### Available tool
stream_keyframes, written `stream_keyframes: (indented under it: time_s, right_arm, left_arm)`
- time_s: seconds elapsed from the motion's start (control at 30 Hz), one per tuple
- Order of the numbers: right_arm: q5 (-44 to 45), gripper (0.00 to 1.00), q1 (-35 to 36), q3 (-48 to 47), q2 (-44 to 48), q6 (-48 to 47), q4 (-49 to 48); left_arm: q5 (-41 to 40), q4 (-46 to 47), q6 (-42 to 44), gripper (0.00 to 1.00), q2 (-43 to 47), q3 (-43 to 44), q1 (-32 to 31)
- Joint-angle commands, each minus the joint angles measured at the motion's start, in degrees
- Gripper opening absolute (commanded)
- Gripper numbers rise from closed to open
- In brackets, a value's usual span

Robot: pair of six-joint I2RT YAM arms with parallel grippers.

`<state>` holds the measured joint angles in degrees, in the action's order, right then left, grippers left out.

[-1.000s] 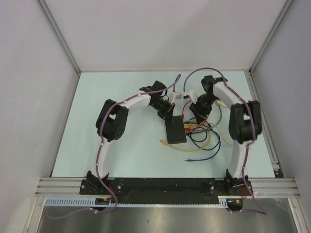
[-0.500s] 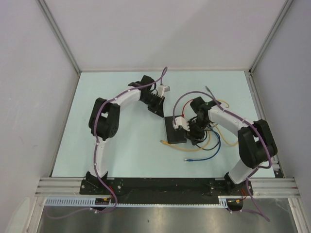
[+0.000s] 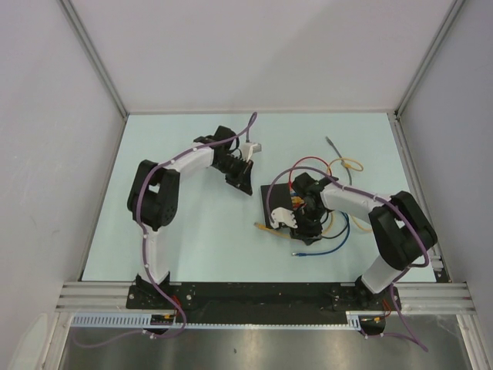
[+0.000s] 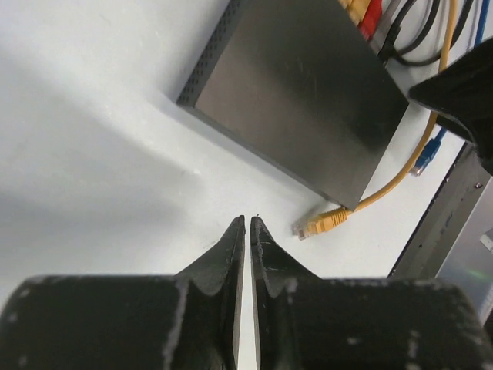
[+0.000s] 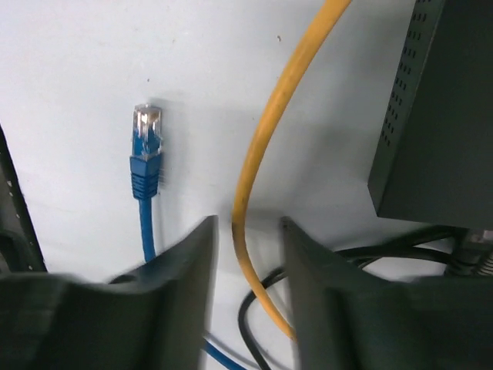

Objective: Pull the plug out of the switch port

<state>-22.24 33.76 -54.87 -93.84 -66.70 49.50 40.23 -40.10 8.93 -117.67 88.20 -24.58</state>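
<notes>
The switch (image 3: 271, 199) is a flat black box in the middle of the table; it also shows in the left wrist view (image 4: 300, 92) and as a corner in the right wrist view (image 5: 443, 116). Yellow and red plugs (image 4: 363, 11) sit in its right side. My left gripper (image 3: 246, 185) is shut and empty, just left of the switch; its tips (image 4: 248, 223) hover over bare table. My right gripper (image 3: 303, 223) is low on the switch's right side. It is open (image 5: 248, 223), with a yellow cable (image 5: 254, 154) running between the jaws, ungripped.
A loose orange plug (image 4: 320, 225) lies by the switch's near corner. A loose blue plug (image 5: 145, 146) lies left of my right gripper. Black, blue and yellow cables (image 3: 331, 227) tangle right of the switch. A grey cable end (image 3: 330, 142) lies farther back.
My right arm swung from behind the switch down to its near right side, low over the cables. My left arm drew back to the left, away from the switch.
</notes>
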Motion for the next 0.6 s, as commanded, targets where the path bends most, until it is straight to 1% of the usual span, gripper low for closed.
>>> stream_keyframes:
  time_s: [0.0, 0.03, 0.07, 0.13, 0.17, 0.2, 0.27, 0.3, 0.37, 0.4, 0.47, 0.57]
  right_arm:
    - [3.1, 0.32, 1.7, 1.1, 0.8, 0.2, -0.4]
    - [3.2, 0.26, 1.7, 1.1, 1.0, 0.9, 0.3]
    - [2.7, 0.17, 1.7, 1.0, 1.6, 1.1, 1.1]
    - [1.0, 0.06, 1.8, -0.2, 4.3, 1.8, 5.9]
    - [-1.4, 0.05, 1.8, -1.1, 5.2, 2.3, 8.1]
    - [-2.4, 0.03, 1.7, -3.5, 6.1, 2.9, 12.8]
    - [-5.1, 0.00, 1.7, -6.3, 5.8, 5.7, 19.5]
    - [-6.1, 0.00, 1.5, -9.8, 4.5, 6.7, 21.9]
    - [-9.2, 0.00, 1.0, -13.0, 2.3, 9.6, 26.9]
    - [-10.1, 0.00, 0.8, -14.5, 1.1, 10.4, 31.4]
    - [-12.3, 0.00, -0.7, -17.9, -2.3, 11.8, 37.2]
    - [-11.5, 0.00, -1.8, -19.7, -4.2, 18.2, 37.3]
  left_arm:
    - [0.7, 0.5, -0.5, 0.12, 4.8, -2.1, 0.1]
    - [0.8, 0.5, -0.4, 0.12, 4.9, -2.2, 0.1]
    - [1.0, 0.6, -0.4, 0.12, 4.9, -2.3, 0.2]
    - [1.4, 0.9, -0.9, 0.12, 4.8, -2.2, 0.4]
    - [1.9, 1.3, -1.3, 0.12, 4.6, -2.0, 0.8]
    - [2.7, 1.5, -1.9, 0.12, 4.4, -1.6, 0.9]
    - [3.1, 1.9, -2.2, 0.13, 3.7, -0.8, 1.5]
    - [3.3, 2.0, -2.1, 0.13, 3.4, -0.2, 1.5]
    - [3.3, 2.3, -2.2, 0.13, 2.6, 0.3, 1.9]
    - [3.3, 2.4, -2.0, 0.13, 2.4, 0.7, 1.9]
    - [3.7, 2.7, -1.7, 0.12, 1.8, 0.9, 1.9]
    - [4.7, 3.2, -1.3, 0.13, 1.4, 0.7, 1.9]
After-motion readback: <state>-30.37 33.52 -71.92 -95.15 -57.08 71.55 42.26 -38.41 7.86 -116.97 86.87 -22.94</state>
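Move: The right hand is low over the table with its open fingers straddling the loose yellow cable, about 1 cm beneath the hand point. The switch's middle is roughly 10 cm ahead and 9 cm left; the cable's yellow plug about 4 cm ahead and 14 cm left. The blue plug lies some 4 cm back and 3 cm left. From the left hand, that stretch of yellow cable is about 13 cm back, 18 cm right and 6 cm below. Nearly in place, the right hand first shuts its fingers and pinches the yellow cable near the switch's near right corner, drawing back up to 3 cm. Then it rises quickly by about 7.5 cm with the cable held, swinging some 2.5 cm left and edging forward again at the end, while the fingertips tilt back towards the base by roughly 15 degrees and the hand turns slightly clockwise. ##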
